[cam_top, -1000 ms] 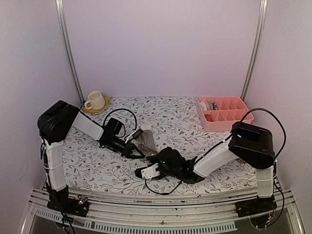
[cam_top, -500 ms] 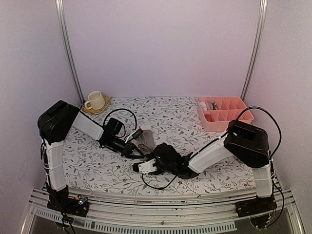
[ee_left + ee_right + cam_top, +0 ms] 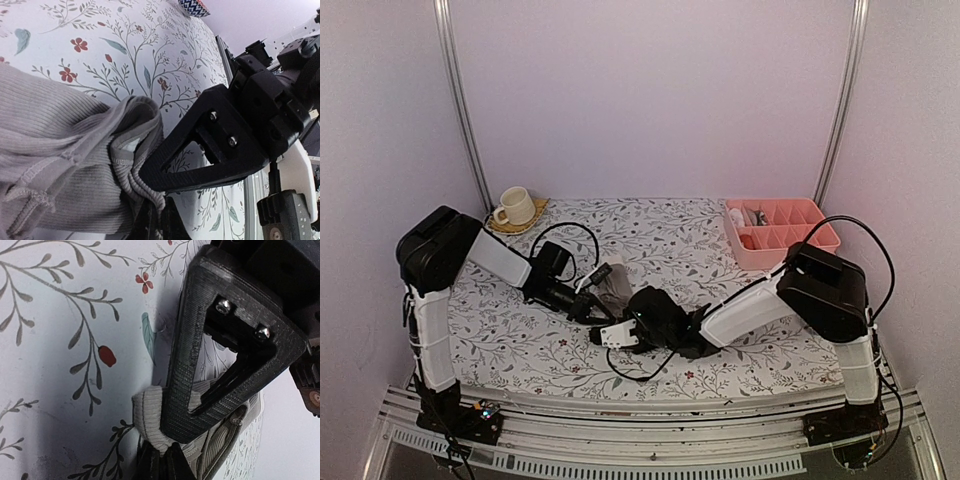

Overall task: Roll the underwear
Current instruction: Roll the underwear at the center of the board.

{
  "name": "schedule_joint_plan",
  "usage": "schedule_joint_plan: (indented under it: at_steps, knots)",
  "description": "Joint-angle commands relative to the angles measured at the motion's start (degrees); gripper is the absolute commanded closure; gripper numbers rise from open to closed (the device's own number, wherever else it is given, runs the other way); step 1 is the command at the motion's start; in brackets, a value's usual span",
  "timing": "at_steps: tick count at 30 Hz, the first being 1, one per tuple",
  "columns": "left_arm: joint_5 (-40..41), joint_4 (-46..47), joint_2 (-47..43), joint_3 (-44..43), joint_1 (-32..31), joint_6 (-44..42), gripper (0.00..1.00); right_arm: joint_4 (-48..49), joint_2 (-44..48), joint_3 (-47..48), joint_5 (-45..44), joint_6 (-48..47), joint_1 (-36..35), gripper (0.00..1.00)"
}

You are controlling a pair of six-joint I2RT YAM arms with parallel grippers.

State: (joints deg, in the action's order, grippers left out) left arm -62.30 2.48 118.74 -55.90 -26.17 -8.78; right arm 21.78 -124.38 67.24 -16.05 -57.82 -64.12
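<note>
The taupe grey-brown underwear [image 3: 616,284] lies bunched on the flowered cloth near the table's middle. My left gripper [image 3: 593,308] holds its near left edge. In the left wrist view the jaws [image 3: 152,206] are shut on a fold of the ribbed cloth [image 3: 60,165]. My right gripper [image 3: 627,318] meets the garment from the right. In the right wrist view it [image 3: 165,445] is shut on the cream waistband [image 3: 149,415], which bulges out beside the black finger [image 3: 190,365]. Both grippers sit close together at the same near edge.
A pink divided organiser [image 3: 782,232] stands at the back right with small items in it. A cream cup [image 3: 515,206] on a coaster sits at the back left. Black cables [image 3: 565,235] loop over the table beside the left wrist.
My right arm has slid left to the underwear and its jaws have closed on the waistband edge. The left gripper has kept its hold and place.
</note>
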Motion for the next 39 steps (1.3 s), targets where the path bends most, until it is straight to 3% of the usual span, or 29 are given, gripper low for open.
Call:
schedule_joint_plan:
  at_steps: [1,6,11,19,30,34,39]
  knots:
    - [0.56,-1.33,-1.07,2.13,0.95,-1.09,0.91,-11.05,-2.95,1.13,3.19,4.32,1.62,0.97]
    - [0.04,3.08,-4.69,5.4,1.33,-0.41,0.48,-15.49,-1.37,1.66,7.87,7.67,2.56,0.98]
    - [-0.24,7.81,-10.74,9.38,1.86,-0.09,0.33,-20.97,-0.62,5.6,11.25,11.21,3.04,0.97]
    - [0.65,18.08,-21.04,15.87,5.04,2.02,0.27,-32.01,-0.92,11.56,18.96,17.53,3.47,0.98]
    - [4.18,34.05,-34.77,27.23,7.54,0.71,0.27,-59.62,-11.66,36.6,34.54,26.64,7.11,0.97]
    - [5.71,34.5,-40.53,29.12,7.36,-2.17,0.27,-67.64,-16.37,45.11,40.14,29.05,8.46,0.97]
    - [8.87,31.41,-49.71,31.65,6.36,-12.34,0.27,-73.27,-20.37,51.16,46.16,30.79,9.88,0.97]
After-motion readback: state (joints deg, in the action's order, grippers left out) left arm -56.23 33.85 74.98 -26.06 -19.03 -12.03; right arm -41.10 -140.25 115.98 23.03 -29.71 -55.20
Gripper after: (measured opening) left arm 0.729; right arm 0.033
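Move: Both grippers hold the near end of the underwear side by side, their tips only a centimetre or two apart and close to the board. The underwear's middle is about 9 cm ahead of either hand, almost straight out and roughly 1 cm lower. The cream mug stands far out, some 38 cm ahead and 29 cm left of the left hand; the pink box is about 28 cm ahead and 40 cm right of the right hand. Open the left gripper to let go of the underwear's near end, easing back slightly, then lift it about 16 cm and carry it some 7 cm left, clear of the cloth, its fingers tipping up. Keep the right fingers shut on the curled end, swing that wrist up and over forward by nearly 60 degrees until the fingers point mostly down, and shift about 3 cm left, close to the board. ##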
